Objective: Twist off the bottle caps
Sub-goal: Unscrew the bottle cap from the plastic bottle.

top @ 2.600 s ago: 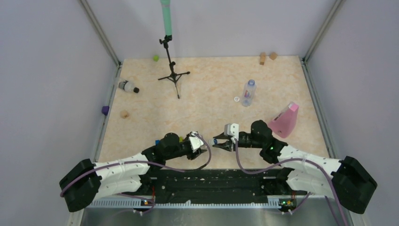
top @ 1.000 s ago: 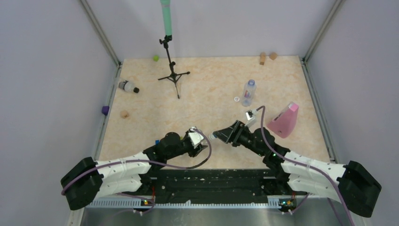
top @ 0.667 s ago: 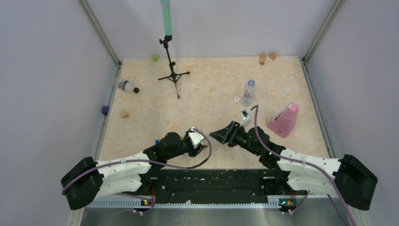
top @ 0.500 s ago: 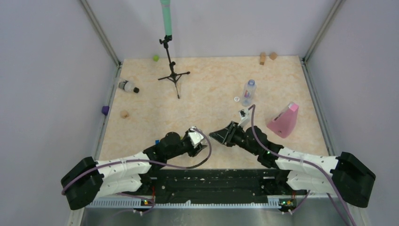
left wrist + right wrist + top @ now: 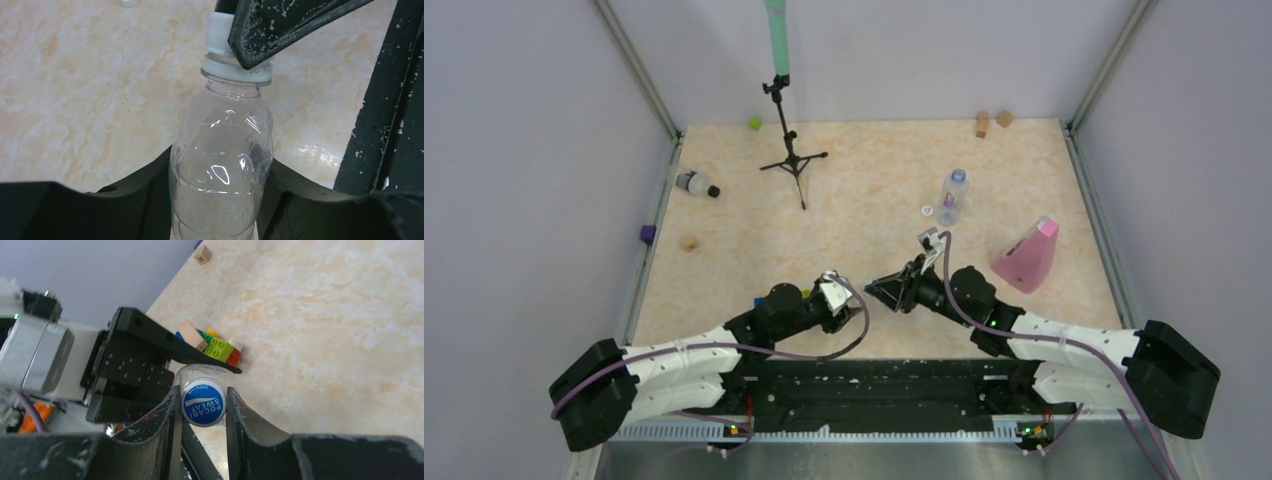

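Note:
My left gripper (image 5: 220, 200) is shut on the body of a clear bottle (image 5: 222, 165), which sticks out from between its fingers. The bottle's cap (image 5: 203, 402) has a blue top and white sides. My right gripper (image 5: 202, 394) is shut on this cap, one finger on each side. In the top view the two grippers, left (image 5: 844, 300) and right (image 5: 876, 291), meet near the table's front middle. A second bottle (image 5: 952, 197) stands at the right back with a loose white cap (image 5: 927, 210) beside it. A third bottle (image 5: 692, 183) with a black cap (image 5: 714, 191) lies at the left edge.
A pink wedge (image 5: 1027, 257) stands behind my right arm. A black tripod (image 5: 792, 155) stands at the back. Small blocks lie about: green (image 5: 754, 123), tan (image 5: 982, 124), purple (image 5: 647, 234). Coloured bricks (image 5: 215, 346) lie behind the left gripper.
My right gripper rolled at the wrist, shifted slightly toward the back and closed on the cap of the held bottle. The left arm kept its grip and barely moved.

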`<state>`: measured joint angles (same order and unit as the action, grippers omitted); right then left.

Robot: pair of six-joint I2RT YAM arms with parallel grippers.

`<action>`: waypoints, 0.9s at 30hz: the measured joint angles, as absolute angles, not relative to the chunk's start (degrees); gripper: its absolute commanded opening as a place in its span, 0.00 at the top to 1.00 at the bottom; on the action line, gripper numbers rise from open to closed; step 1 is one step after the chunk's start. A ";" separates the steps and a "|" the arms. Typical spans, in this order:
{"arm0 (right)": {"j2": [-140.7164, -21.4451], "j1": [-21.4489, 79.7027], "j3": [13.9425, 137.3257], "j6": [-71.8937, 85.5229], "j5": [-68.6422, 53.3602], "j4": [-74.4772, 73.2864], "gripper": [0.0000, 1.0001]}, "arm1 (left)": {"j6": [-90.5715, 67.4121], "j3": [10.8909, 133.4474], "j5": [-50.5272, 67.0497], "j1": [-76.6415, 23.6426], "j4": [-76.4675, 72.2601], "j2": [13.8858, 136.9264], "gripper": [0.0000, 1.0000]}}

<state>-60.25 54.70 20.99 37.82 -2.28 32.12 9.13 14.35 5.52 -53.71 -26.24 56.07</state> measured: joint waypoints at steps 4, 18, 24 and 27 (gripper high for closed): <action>-60.25 54.57 17.78 29.52 -6.96 40.23 1.00 | 9.54 13.28 6.70 -53.74 -27.46 55.13 1.00; -60.55 54.15 16.49 3.14 -28.75 49.45 1.00 | 10.87 7.99 18.87 -52.45 -31.77 48.01 1.00; -62.02 54.15 16.23 -2.07 -33.19 52.82 0.89 | 10.90 7.53 23.83 -51.00 -32.12 47.31 1.00; -62.87 54.19 14.79 -2.09 -33.06 56.73 0.65 | 10.90 7.35 24.21 -50.98 -32.38 47.27 1.00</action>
<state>-62.87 54.19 14.79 -2.09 -33.06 56.73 10.90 7.35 24.21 -50.98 -32.38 47.27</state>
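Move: The right hand already has the white-and-blue cap between its fingertips. The left hand grips the bottle body, with that cap roughly 4 cm ahead, 7 cm right and 3 cm above it. From the right hand, the bottle body is about 4 cm back, 7 cm left and 3 cm lower. The toy blocks lie level with the right hand, some 21 cm left and 13 cm down. The opened bottle stands around 29 cm ahead, 24 cm right, its loose cap some 31 cm ahead, 19 cm right. Keeping its pinch on the cap, the right hand twists it on the neck by about 45 degrees, counter-clockwise looking at the cap's top, and swings its pointing leftward into line with the bottle while drawing back some 6 cm and rising about 3. The left hand keeps its grip on the bottle and goes along, back about 5 cm and slightly up, yawing clockwise some 15 degrees. ##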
